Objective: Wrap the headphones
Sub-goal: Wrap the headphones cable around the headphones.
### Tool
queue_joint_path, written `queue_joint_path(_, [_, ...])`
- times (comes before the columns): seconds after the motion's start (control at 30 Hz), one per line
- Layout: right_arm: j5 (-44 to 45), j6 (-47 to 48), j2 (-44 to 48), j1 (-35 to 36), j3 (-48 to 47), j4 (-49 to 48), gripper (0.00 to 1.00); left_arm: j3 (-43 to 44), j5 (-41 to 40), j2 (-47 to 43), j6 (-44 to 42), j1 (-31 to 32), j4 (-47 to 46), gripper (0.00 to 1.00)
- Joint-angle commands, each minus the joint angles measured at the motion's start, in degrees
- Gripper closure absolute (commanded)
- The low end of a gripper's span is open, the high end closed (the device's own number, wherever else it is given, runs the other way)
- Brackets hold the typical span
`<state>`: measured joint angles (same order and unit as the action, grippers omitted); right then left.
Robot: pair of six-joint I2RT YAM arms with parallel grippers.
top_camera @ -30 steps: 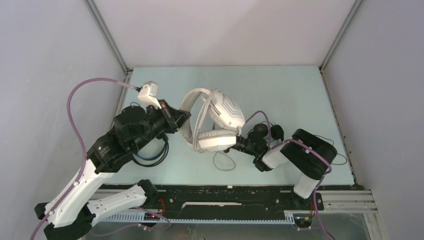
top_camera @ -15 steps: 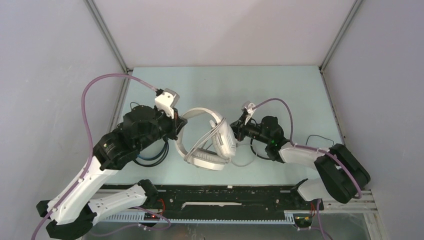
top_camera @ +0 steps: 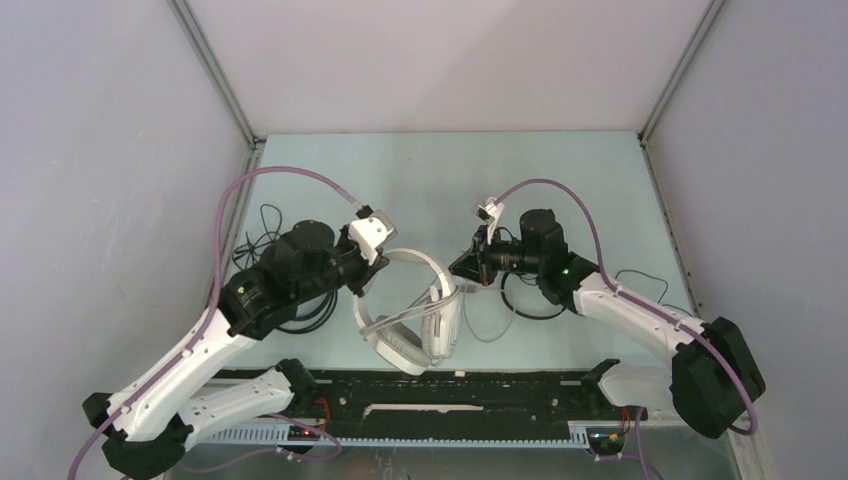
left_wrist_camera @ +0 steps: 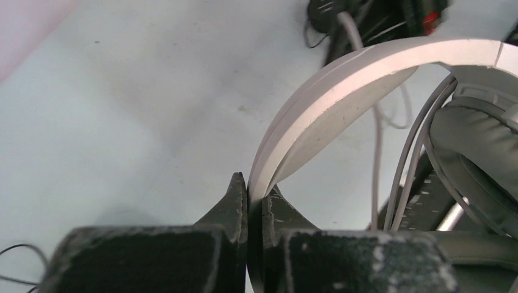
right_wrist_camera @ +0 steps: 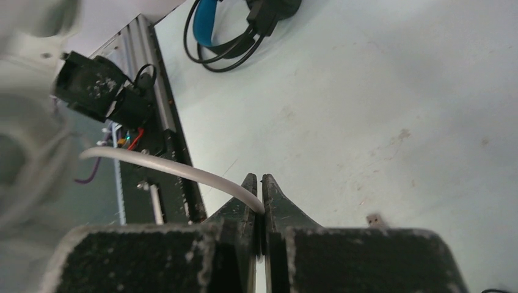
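The white-grey headphones (top_camera: pixel 438 322) hang tilted over the near middle of the table, ear cups toward the front rail. My left gripper (top_camera: pixel 363 285) is shut on their white headband (left_wrist_camera: pixel 342 79), pinched edge-on between the fingertips of that gripper (left_wrist_camera: pixel 255 195). A grey ear pad (left_wrist_camera: pixel 476 152) shows at the right of that view. My right gripper (top_camera: pixel 464 267) is shut on the headphones' grey cable (right_wrist_camera: pixel 171 166), which enters the tips of this gripper (right_wrist_camera: pixel 259 186) from the left. The black headphones with blue lining (right_wrist_camera: pixel 204 27) lie on the table, mostly under the left arm (top_camera: pixel 300 322).
The black front rail (top_camera: pixel 450 385) runs along the near edge, close below the white headphones. Thin black cable loops (top_camera: pixel 530 305) lie at the left wall (top_camera: pixel 262 222), under the right arm and at the right (top_camera: pixel 640 282). A small plug (right_wrist_camera: pixel 374 218) rests on the table.
The left gripper lowered the headphones, turning them. The right gripper swung from low beside the ear cups up and back with the cable in it.
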<state>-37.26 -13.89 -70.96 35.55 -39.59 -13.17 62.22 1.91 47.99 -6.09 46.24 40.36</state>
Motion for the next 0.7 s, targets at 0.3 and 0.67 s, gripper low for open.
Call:
queue_joint_path(0.3, [-5.12, -2.51, 6.70, 0.57, -8.22, 20.82, 1.00, -5.23, -18.83, -0.05, -13.92, -0.10, -11.83, 1.00])
queue_joint_path(0.67, [-8.32, -7.67, 8.79, 0.88, -10.15, 18.61, 1.00, -8.23, -25.52, -1.56, -16.28, -0.05, -13.64, 1.00])
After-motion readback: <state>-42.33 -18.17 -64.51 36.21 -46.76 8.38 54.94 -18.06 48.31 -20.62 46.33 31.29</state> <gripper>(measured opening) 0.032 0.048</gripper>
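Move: The headphones hang by their headband from the left gripper, with the right-hand ear cup about 10 cm back and 14 cm to the right of this hand, some 4 cm lower. The right gripper pinches the cable; from it that ear cup lies roughly 11 cm back, 3 cm left and 4 cm higher, and the other ear cup about 15 cm back and 12 cm left, at similar height. Keep both grippers shut. Carry the left gripper with the headband about 5 cm forward and 4 cm left, sinking slightly, swinging its fingers some 20 degrees counter-clockwise. Meanwhile draw the cable with the right gripper about 5 cm back and, more in the second half, 3 cm up, coming alongside the right-hand ear cup. ##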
